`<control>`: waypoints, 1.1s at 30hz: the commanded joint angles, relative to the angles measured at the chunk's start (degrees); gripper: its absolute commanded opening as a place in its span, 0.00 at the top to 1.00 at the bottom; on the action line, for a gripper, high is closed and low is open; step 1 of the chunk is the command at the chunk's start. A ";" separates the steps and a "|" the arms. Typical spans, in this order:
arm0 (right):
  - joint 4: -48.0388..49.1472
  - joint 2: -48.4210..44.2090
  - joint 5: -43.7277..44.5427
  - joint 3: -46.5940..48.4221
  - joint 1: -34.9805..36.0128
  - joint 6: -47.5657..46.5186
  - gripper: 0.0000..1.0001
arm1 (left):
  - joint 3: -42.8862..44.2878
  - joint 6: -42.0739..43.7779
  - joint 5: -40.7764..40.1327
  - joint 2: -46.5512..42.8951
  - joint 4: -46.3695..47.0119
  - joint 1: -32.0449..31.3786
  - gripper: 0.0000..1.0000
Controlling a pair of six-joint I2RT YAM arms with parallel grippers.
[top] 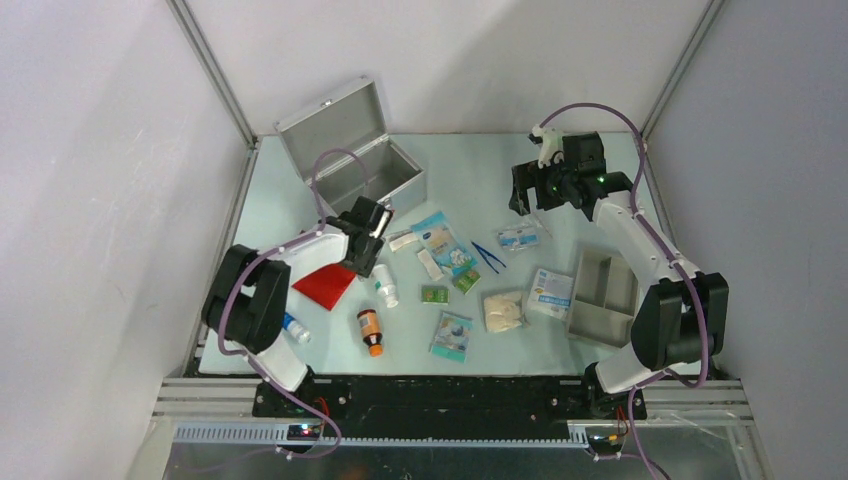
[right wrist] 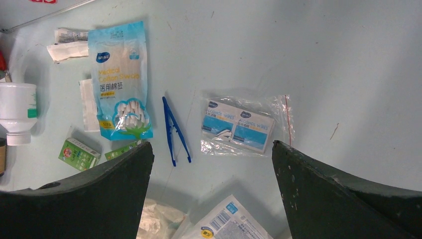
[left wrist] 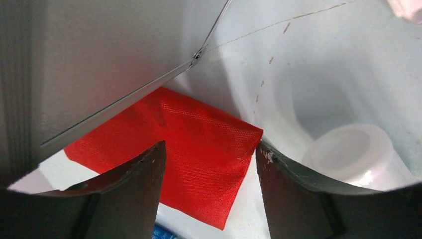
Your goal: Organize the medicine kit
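Note:
The medicine kit [top: 365, 165], a silver metal case, stands at the back left of the table with its lid up; its wall [left wrist: 99, 59] fills the upper left of the left wrist view. My left gripper [top: 363, 258] hovers just in front of the case, open, with nothing between its fingers [left wrist: 144, 194]. Below it lies a flat red pouch [left wrist: 199, 144] [top: 325, 285], and a white bottle [left wrist: 353, 154] [top: 385, 287] lies to its right. My right gripper [top: 535, 192] hangs open high over the back right, above a bag of wipes [right wrist: 241, 127].
Loose on the table lie a cotton swab pack [right wrist: 119, 79], blue tweezers [right wrist: 174, 130], a green box [right wrist: 77, 153], a brown bottle [top: 370, 330], gauze [top: 503, 310] and flat packets [top: 551, 292]. A grey divided tray [top: 582, 310] sits at the right.

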 commanded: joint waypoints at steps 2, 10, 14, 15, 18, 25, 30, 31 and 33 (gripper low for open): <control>0.15 0.26 0.55 2.63 -0.06 0.16 0.07 | 1.92 -2.97 -4.33 0.93 3.44 -2.69 0.32; 0.71 0.80 0.03 2.91 -0.14 0.99 0.07 | 1.63 -4.09 -7.20 4.17 3.79 -3.80 0.75; 0.73 0.45 0.36 3.07 -0.31 0.80 0.08 | 3.33 -5.10 -8.14 6.47 3.09 -3.81 0.79; 0.69 0.37 0.40 3.03 -0.35 0.72 0.07 | 4.07 -5.11 -8.10 6.97 2.88 -3.77 0.76; 0.42 -0.08 0.47 2.97 -0.61 0.70 0.07 | 5.39 -5.12 -8.02 7.91 2.56 -3.81 0.73; 1.03 -0.22 -0.44 2.72 -0.62 1.00 0.07 | 5.04 -1.70 -4.19 7.20 1.90 -2.57 0.88; 1.00 0.09 -0.80 3.15 -0.45 0.87 0.08 | 1.33 1.43 -0.74 2.03 -0.12 -0.60 0.99; 0.93 0.16 -0.84 3.15 -0.40 0.92 0.08 | 0.83 2.48 0.57 1.07 -0.27 -0.37 1.00; 0.78 0.19 -1.01 3.31 -0.27 0.95 0.08 | -0.04 3.98 2.77 -2.81 -0.68 -0.30 1.00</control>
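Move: The red pouch lies under and to the left of the left hand: its right-hand corner is almost straight below the fingers, its middle some 8 cm to the left, 1 cm back and about 3 cm down. The white bottle lies 6 cm to the right and 3 cm back, the white packets 6 cm ahead and 9 cm right. The open metal case is centred some 16 cm ahead and 2 cm right. From the right hand, the pouch is about 42 cm left, 8 cm back and 18 cm down. Down and to the right by about 1.5 cm each, then forward a similar amount, the left hand works close over the pouch's right-hand corner, with its open fingers narrowing. They widen a touch, then shut fully at that corner while the hand draws back some 1.5 cm and left 1 cm, the wrist barely turning; they seem to pinch the corner's edge. ##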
